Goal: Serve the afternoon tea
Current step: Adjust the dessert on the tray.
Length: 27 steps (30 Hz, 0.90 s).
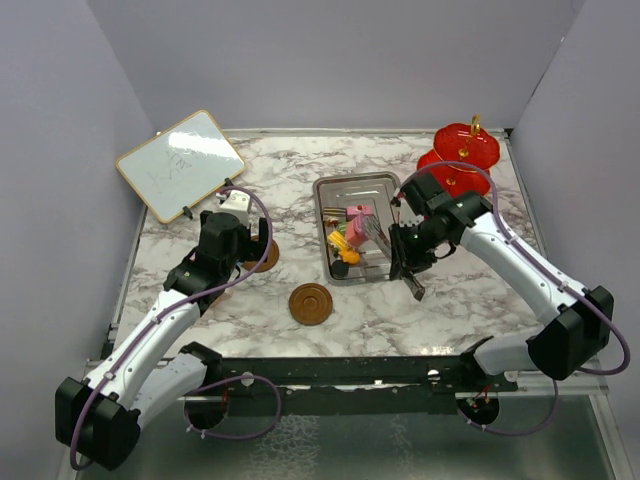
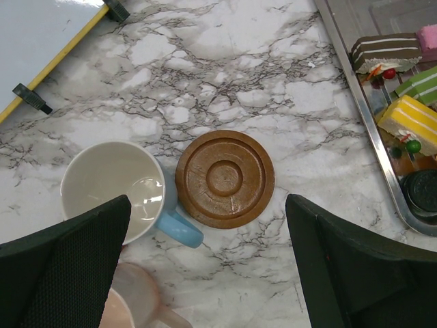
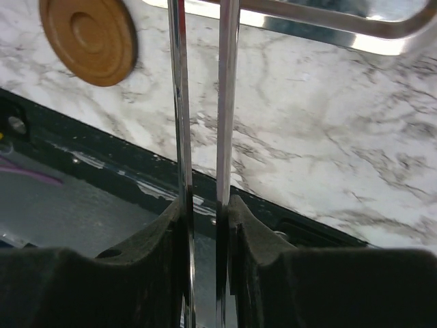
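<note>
In the right wrist view my right gripper (image 3: 205, 205) is shut on steel tongs (image 3: 227, 102), whose two blades run up toward the tray rim (image 3: 328, 24). From above, the right gripper (image 1: 403, 250) holds the tongs (image 1: 372, 230) with their tips over the tray beside pink (image 1: 355, 232) and yellow (image 1: 345, 243) cake pieces. My left gripper (image 2: 208, 201) is open above a brown saucer (image 2: 225, 179). The blue cup (image 2: 113, 191) stands left of that saucer, touching it. A pink cup (image 2: 133, 301) shows blurred at the bottom. The red stand (image 1: 465, 150) is at the back right.
A second saucer (image 1: 310, 303) lies near the front edge. The steel tray (image 1: 355, 182) also holds brown (image 2: 386, 49), green (image 2: 420, 82) and round black (image 2: 423, 195) pieces. A whiteboard (image 1: 180, 165) leans at the back left. Grey walls close three sides.
</note>
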Each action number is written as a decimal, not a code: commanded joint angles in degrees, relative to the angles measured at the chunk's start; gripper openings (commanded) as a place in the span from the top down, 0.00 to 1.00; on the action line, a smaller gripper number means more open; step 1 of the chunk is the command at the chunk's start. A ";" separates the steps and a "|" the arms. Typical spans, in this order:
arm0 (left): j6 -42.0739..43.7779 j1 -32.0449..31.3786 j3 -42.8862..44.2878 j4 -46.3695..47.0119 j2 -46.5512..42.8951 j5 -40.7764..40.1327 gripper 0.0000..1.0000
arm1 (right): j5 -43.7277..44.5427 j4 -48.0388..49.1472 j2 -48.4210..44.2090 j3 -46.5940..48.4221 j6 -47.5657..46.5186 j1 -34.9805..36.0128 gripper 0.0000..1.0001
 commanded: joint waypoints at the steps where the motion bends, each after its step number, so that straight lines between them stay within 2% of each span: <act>1: 0.03 0.32 1.14 -0.52 -0.06 0.46 0.01 | -9.77 8.20 -0.85 -5.27 0.01 0.33 0.86; 7: -0.03 0.32 1.14 -0.45 0.31 0.81 0.01 | -4.71 9.21 0.47 -10.09 0.34 0.33 0.86; 12: -0.04 0.34 1.14 -0.48 0.56 0.89 0.01 | 5.10 5.62 1.36 -10.12 1.34 0.33 0.85; 27: -0.06 0.30 1.23 -0.43 1.21 1.69 0.01 | 16.68 -1.20 3.44 -6.97 0.29 0.33 0.86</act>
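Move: Ahead and to the left of the right hand, which already holds the tongs, the pink dessert is at the tongs' tips, about 12 cm farther out, 7 cm left and 13 cm below. The yellow cake stands roughly 11 cm ahead and 11 left, the orange dessert some 8 ahead and 9 left, the pink block cake about 17 ahead and 7 left. From the left hand, the pink dessert lies around 24 cm right and 2 ahead. Sinking about 4 cm with a slight first shift left, the right hand lowers the tongs and the pink dessert towards the tray, then draws back right about 5 cm while sinking another 2. The wrist swings the fingers some 20 degrees to nearly straight down, taking the tongs' tips off the dessert; the fingers keep their hold on the tongs. ##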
